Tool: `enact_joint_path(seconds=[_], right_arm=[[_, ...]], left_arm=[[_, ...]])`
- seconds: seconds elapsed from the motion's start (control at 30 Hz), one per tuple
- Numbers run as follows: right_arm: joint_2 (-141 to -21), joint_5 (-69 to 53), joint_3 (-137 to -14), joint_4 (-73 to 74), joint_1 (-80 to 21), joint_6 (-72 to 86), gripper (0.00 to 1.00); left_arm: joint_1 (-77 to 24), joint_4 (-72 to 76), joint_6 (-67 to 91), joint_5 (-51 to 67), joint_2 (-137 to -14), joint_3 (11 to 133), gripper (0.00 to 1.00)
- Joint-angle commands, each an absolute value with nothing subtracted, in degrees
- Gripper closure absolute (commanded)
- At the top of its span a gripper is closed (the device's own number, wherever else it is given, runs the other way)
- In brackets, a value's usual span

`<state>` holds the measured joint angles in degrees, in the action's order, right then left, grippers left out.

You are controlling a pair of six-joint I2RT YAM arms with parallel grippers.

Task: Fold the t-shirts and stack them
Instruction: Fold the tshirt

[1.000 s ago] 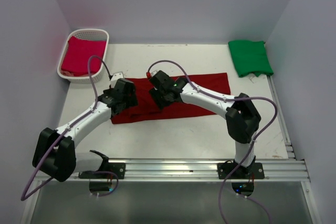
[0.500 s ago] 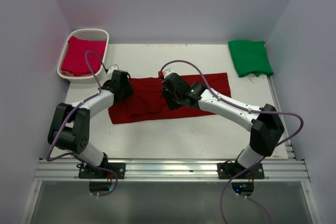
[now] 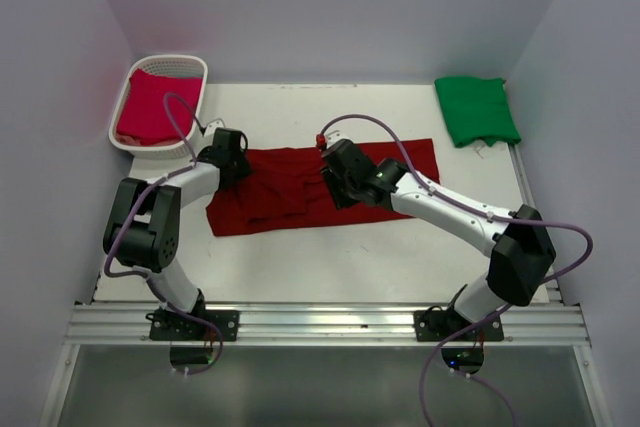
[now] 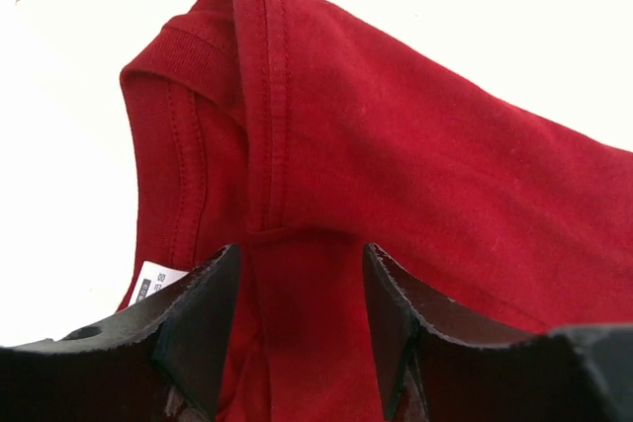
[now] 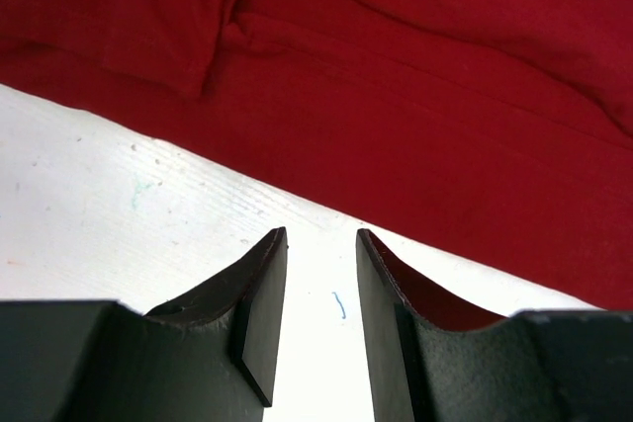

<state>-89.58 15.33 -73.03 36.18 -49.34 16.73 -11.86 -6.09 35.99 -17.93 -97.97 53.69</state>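
Note:
A dark maroon t-shirt (image 3: 300,192) lies folded into a long strip across the middle of the table. My left gripper (image 3: 229,150) is at its far left corner. In the left wrist view the left gripper (image 4: 300,254) stands open astride a raised fold of the maroon t-shirt (image 4: 396,145), beside a stitched hem and a white label (image 4: 153,282). My right gripper (image 3: 327,149) is raised near the strip's middle; in the right wrist view the right gripper (image 5: 321,239) is narrowly open over bare table, short of the maroon t-shirt's (image 5: 415,76) hem. A folded green t-shirt (image 3: 476,109) lies far right.
A white lattice basket (image 3: 165,64) at the far left corner holds a crimson t-shirt (image 3: 150,107). A metal rail (image 3: 350,322) runs along the near edge, where the arms' bases are bolted. Purple walls close in the table (image 3: 330,267) on three sides.
My left gripper has moved away from me to the shirt's far left corner and its jaws have narrowed. My right gripper has shifted right along the shirt and has also narrowed.

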Motion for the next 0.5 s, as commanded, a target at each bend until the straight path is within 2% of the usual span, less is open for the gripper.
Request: enact_joint_path(seconds=[0.0,0.3,0.47], right_arm=[[-87.6,15.5,-72.7,34.9,-48.8,17.2,0.62],[-87.4,15.3,-72.2,35.0,-48.7,17.2,0.64],[-86.6,15.4,-71.5,35.0,-48.3,17.4,0.66]], left_arm=[[-11.3,-3.4,36.1,-18.5,-97.3,54.6,0.45],[-9.2,-2.4,35.5,-19.0,-101.8,56.2,0.56],[-7.7,-3.1,35.6,-18.7,-103.8,57.4,0.69]])
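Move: The left hand's target, the lower end of the red t-shirt's stitched hem, is roughly 2 cm to its left, level with it front to back and some 2 cm below. The shirt's far left corner is about 9 cm ahead and 6 cm left, the white tag 4 cm back and 5 cm left. The basket stands about 18 cm ahead and 18 cm left. From the right hand the hem end is some 7 cm ahead, 26 cm left and 13 cm below. The left hand eases about 2 cm left while sinking 1.5 cm, fingers narrowing around the hem end. ##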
